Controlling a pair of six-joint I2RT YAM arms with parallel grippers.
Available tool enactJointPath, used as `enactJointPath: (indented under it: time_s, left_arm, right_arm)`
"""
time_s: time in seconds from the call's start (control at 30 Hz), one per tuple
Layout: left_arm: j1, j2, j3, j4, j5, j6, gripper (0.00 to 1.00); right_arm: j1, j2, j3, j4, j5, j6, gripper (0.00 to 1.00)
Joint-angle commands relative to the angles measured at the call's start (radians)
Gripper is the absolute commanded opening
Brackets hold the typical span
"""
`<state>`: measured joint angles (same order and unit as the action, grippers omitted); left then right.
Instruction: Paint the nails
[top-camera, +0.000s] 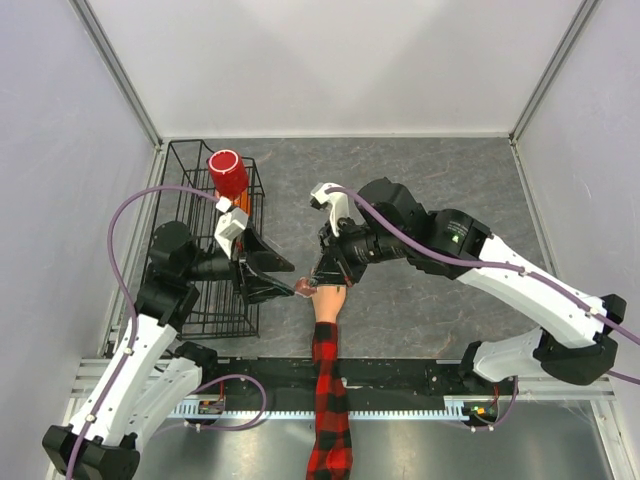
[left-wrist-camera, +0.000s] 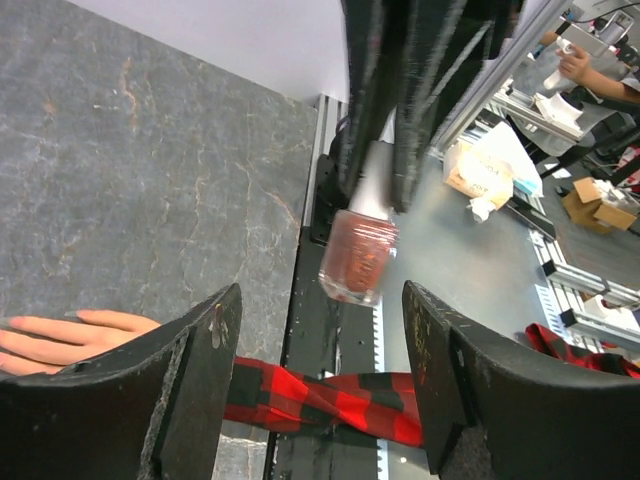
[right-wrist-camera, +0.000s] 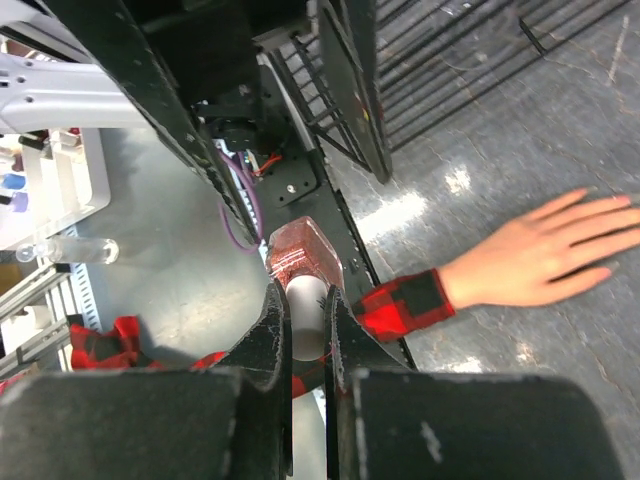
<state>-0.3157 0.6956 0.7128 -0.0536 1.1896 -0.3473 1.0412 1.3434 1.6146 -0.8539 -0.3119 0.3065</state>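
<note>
The peach mannequin hand lies flat on the grey table, fingers pointing away, its plaid sleeve trailing over the near edge. The nails are tiny at the fingertips; one shows pink in the left wrist view. My right gripper is shut on the white cap of a small nail polish bottle and holds it well above the hand. My left gripper is open. Its fingertips stand just short of the bottle's glass body without touching it.
A black wire basket stands at the left behind my left arm, with a red cup at its far end. A black rail runs along the table's near edge under the sleeve.
</note>
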Motion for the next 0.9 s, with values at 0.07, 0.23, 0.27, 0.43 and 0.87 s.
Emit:
enactJointPath:
  time_s: [0.07,0.23,0.27,0.43,0.87]
  left_arm:
    - [-0.019,0.002,-0.006,0.095,0.082,-0.027,0.67]
    - [-0.037,0.005,-0.012,0.095,0.102,-0.016,0.60]
    - [-0.040,0.004,-0.016,0.095,0.090,-0.012,0.59]
    - [-0.042,0.005,-0.022,0.077,0.061,0.017,0.48]
    - [-0.043,0.002,-0.010,0.020,0.033,0.071,0.04]
  right_arm:
    - [0.017,0.051,0.097,0.036,-0.070,-0.010,0.00]
    - [0.017,0.106,0.155,0.006,-0.038,0.005,0.00]
    - [0.017,0.112,0.163,0.004,-0.033,0.014,0.00]
    - [0.019,0.138,0.188,0.004,-0.023,0.054,0.00]
    - [0.017,0.160,0.208,-0.005,-0.003,0.063,0.00]
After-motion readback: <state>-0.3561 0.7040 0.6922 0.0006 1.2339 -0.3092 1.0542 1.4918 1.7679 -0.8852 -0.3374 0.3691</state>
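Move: The left hand's open fingers point right. The nail polish bottle, held by its cap in the right hand, hangs about 4 cm to the right of the left hand point, 2 cm back and 1 cm lower. The mannequin hand lies some 8 cm forward, 8 cm right and 29 cm below; the wire rack, roughly 18 cm forward, 21 cm left and 25 cm down. From the right hand, the left finger gap is about 6 cm left, 1 cm forward and 2 cm lower. The left fingers close to about half their opening and pinch the bottle's glass body from both sides, while the right fingers keep hold of the white cap. To bring them together, the right hand carries the bottle about 3 cm left into the gap and then stays there; the left hand eases about 1 cm back, turning some 5 degrees clockwise. ##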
